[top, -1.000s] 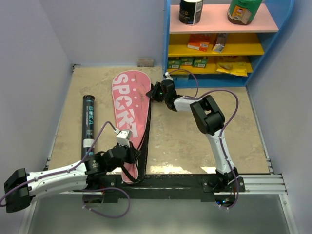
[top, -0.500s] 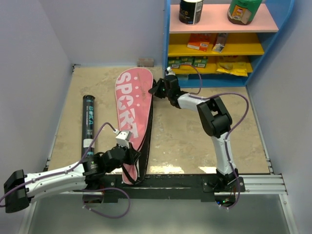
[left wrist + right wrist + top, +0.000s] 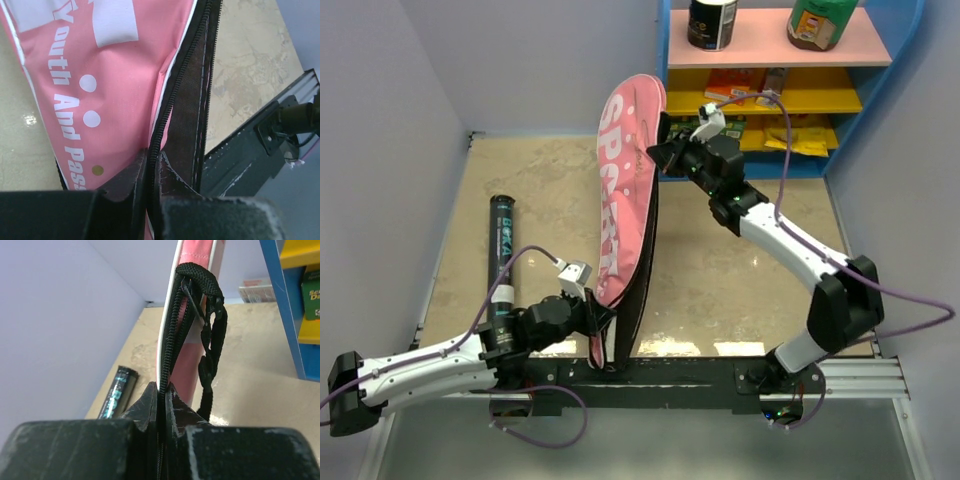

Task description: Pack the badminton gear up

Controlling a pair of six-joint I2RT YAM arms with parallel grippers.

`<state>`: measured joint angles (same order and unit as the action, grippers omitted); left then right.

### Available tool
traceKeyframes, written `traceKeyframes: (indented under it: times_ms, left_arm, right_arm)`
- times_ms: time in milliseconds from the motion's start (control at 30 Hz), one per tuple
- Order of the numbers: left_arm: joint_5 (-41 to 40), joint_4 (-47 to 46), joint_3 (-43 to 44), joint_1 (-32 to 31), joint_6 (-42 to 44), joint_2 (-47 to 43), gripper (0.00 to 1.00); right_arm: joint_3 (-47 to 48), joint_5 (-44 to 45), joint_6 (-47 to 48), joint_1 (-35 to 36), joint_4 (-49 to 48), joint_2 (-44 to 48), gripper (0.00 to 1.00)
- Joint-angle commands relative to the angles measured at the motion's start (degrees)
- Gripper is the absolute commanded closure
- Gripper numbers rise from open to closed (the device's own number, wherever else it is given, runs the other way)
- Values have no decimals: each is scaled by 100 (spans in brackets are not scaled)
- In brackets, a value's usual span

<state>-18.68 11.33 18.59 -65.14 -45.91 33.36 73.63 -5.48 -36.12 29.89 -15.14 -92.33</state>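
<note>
The pink bag (image 3: 625,170) lettered "SPORT" is raised on edge, its wide end high near the shelf and its narrow end low by the front rail. My right gripper (image 3: 667,152) is shut on the black zipper edge (image 3: 170,335) at the wide end. A black strap (image 3: 211,340) hangs beside that edge. My left gripper (image 3: 599,318) is shut on the zipper edge (image 3: 175,100) near the narrow end, with pink fabric (image 3: 100,90) to its left. The black shuttle tube (image 3: 502,255) lies flat on the table at the left, also in the right wrist view (image 3: 117,392).
A blue shelf unit (image 3: 660,60) with jars, boxes and packets stands at the back right, close to the raised bag end. A small box (image 3: 255,290) sits by the back wall. The black front rail (image 3: 720,372) runs along the near edge.
My right gripper closed on the bag's zipper edge and lifted the wide end up and to the right, so the bag went from lying flat to standing tilted. The left gripper kept its hold.
</note>
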Motion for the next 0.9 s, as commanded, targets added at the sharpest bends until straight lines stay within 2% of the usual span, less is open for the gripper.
traceKeyframes:
  times_ms: [0, 133, 333, 633, 767, 867]
  left_arm:
    - [-330, -61, 347, 63, 135, -102, 100]
    - [-189, -8, 558, 63, 284, 108, 100]
    - [-83, 0, 1041, 63, 565, 346, 100]
    - [-250, 238, 2086, 63, 987, 838, 100]
    - [-733, 291, 2359, 63, 1338, 1154, 100]
    - [-945, 273, 2552, 81, 1672, 1558, 100]
  right_arm:
    - [-331, -306, 325, 219, 616, 1319, 100]
    - [-778, 116, 281, 237, 1300, 2332, 100]
    - [-1428, 1100, -368, 263, 2487, 3737, 100]
    - [-2132, 2788, -1562, 272, 4332, 4891, 100]
    - [-2869, 3070, -2214, 263, 4598, 5304, 100]
    - [-3625, 3132, -2724, 263, 4371, 5392, 100]
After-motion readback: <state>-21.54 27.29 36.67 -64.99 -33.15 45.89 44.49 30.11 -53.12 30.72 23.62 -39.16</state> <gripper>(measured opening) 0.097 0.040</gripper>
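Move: The bag hangs between both hands, pinched by its zipped edge; its middle lies roughly 14 cm back, 4 cm left and 9 cm below the right hand, and 12 cm ahead, 12 cm right and 9 cm above the left. Open table waits about 15 cm back, 25 cm right and 28 cm below the right hand, 9 cm ahead, 41 cm right and 8 cm below the left. The shelf stands some 20 cm ahead, 27 cm right and 10 cm below the right hand. The bag's broad end is swung round over the open table by the right hand, some 27 cm rightward and back, first rising about 9 cm, then sinking past its starting height while the wrist turns clockwise nearly 40 degrees. The left hand keeps its pinch near the narrow end, lifting about 3 cm and rolling its left side up. ##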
